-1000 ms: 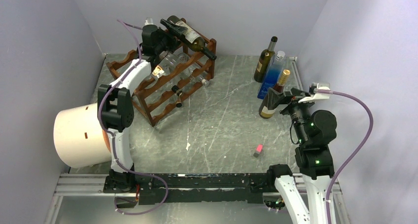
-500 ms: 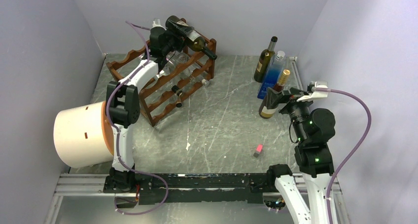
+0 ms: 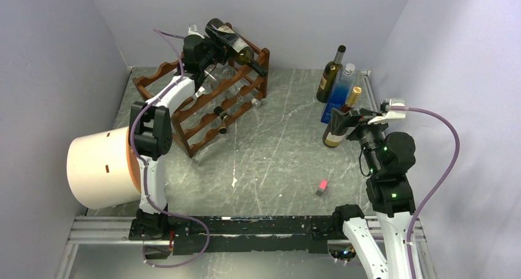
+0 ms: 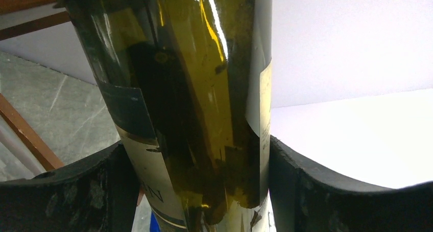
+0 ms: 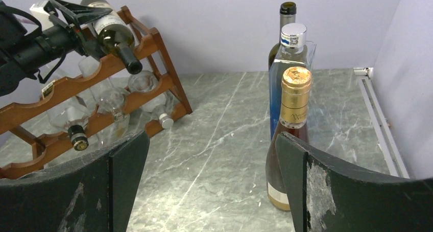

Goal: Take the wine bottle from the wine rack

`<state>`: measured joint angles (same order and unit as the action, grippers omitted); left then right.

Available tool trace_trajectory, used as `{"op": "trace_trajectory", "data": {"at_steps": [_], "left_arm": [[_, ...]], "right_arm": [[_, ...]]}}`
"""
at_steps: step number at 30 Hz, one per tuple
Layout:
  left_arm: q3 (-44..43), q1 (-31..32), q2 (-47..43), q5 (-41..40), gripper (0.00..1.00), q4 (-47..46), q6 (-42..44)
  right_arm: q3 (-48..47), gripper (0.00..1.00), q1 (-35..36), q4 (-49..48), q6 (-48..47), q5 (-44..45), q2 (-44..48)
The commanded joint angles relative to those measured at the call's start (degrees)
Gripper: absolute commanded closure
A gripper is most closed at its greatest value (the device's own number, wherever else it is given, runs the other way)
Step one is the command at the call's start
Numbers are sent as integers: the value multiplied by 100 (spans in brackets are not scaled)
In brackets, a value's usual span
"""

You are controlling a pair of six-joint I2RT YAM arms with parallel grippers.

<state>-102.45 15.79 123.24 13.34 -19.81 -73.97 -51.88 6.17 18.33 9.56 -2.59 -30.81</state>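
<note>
A dark green wine bottle (image 3: 233, 41) with a pale label lies across the top tier of the reddish-brown wine rack (image 3: 203, 110) at the back left, neck pointing right. My left gripper (image 3: 210, 44) is shut on its body near the base. In the left wrist view the bottle (image 4: 194, 104) fills the gap and both black fingers (image 4: 76, 191) press its sides. The right wrist view shows the same bottle (image 5: 113, 30) and the rack (image 5: 102, 68). At the right side of the table my right gripper (image 5: 212, 181) stands open with nothing between its fingers.
Clear bottles (image 3: 215, 82) lie in the rack's lower tiers. Three bottles stand at the back right: green (image 3: 330, 75), blue-tinted clear (image 3: 340, 96) and gold-foiled (image 3: 341, 120), the last just in front of my right gripper (image 3: 361, 116). A white drum (image 3: 101, 168) lies at the left; a small pink piece (image 3: 322, 187) is on the table.
My left gripper has shifted slightly at the wine bottle on the rack's top and closed on its body. The right arm has barely moved.
</note>
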Motion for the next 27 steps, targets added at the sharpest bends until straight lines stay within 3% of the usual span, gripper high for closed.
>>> {"op": "trace_trajectory", "data": {"at_steps": [1, 12, 17, 21, 24, 27], "left_arm": [[-175, -73, -782, 366, 93, -627, 23], [406, -195, -1877, 1218, 93, -1135, -425], [1226, -191, -2569, 2112, 93, -1809, -759], [2540, -169, -3497, 2593, 93, -2129, -824], [3130, -148, -4071, 2902, 93, -1925, -571], [3287, -87, -4444, 3205, 93, -1051, -5]], "right_arm": [[-125, 0, 42, 24, -8, -68, -40], [-294, 0, 42, 123, -28, -338, -295], [-500, 0, 41, -16, -19, -704, -457], [-525, 0, 42, -330, 158, -1264, -672], [-520, 0, 42, -637, 444, -1803, -930], [-522, 0, 49, -994, 849, -2416, -1294]]}}
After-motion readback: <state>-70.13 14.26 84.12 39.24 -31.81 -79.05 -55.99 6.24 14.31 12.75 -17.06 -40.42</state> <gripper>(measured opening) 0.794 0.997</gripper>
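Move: The left fingers already hold the wine bottle, still on the rack's top row, with its middle about 2 cm back and 3 cm right of the hand; the wine rack's middle is 13 cm back, 12 cm left, 15 cm down. From the open right gripper, this bottle is some 34 cm ahead, 29 cm left, 8 cm lower. The gold-capped bottle stands 13 cm ahead, 6 cm right, 20 cm down; the blue bottle 8 cm beyond it. Keeping its grip round the body, the left hand lifts the wine bottle straight up off the rack, then sweeps it back some 23 cm in all over the front of the rack, clockwise about 25 degrees with the fingers tipping up, and sinks slightly at the end. The empty right hand, wide open, edges about 5 cm left and a little forward towards the bottle, turning counter-clockwise. ##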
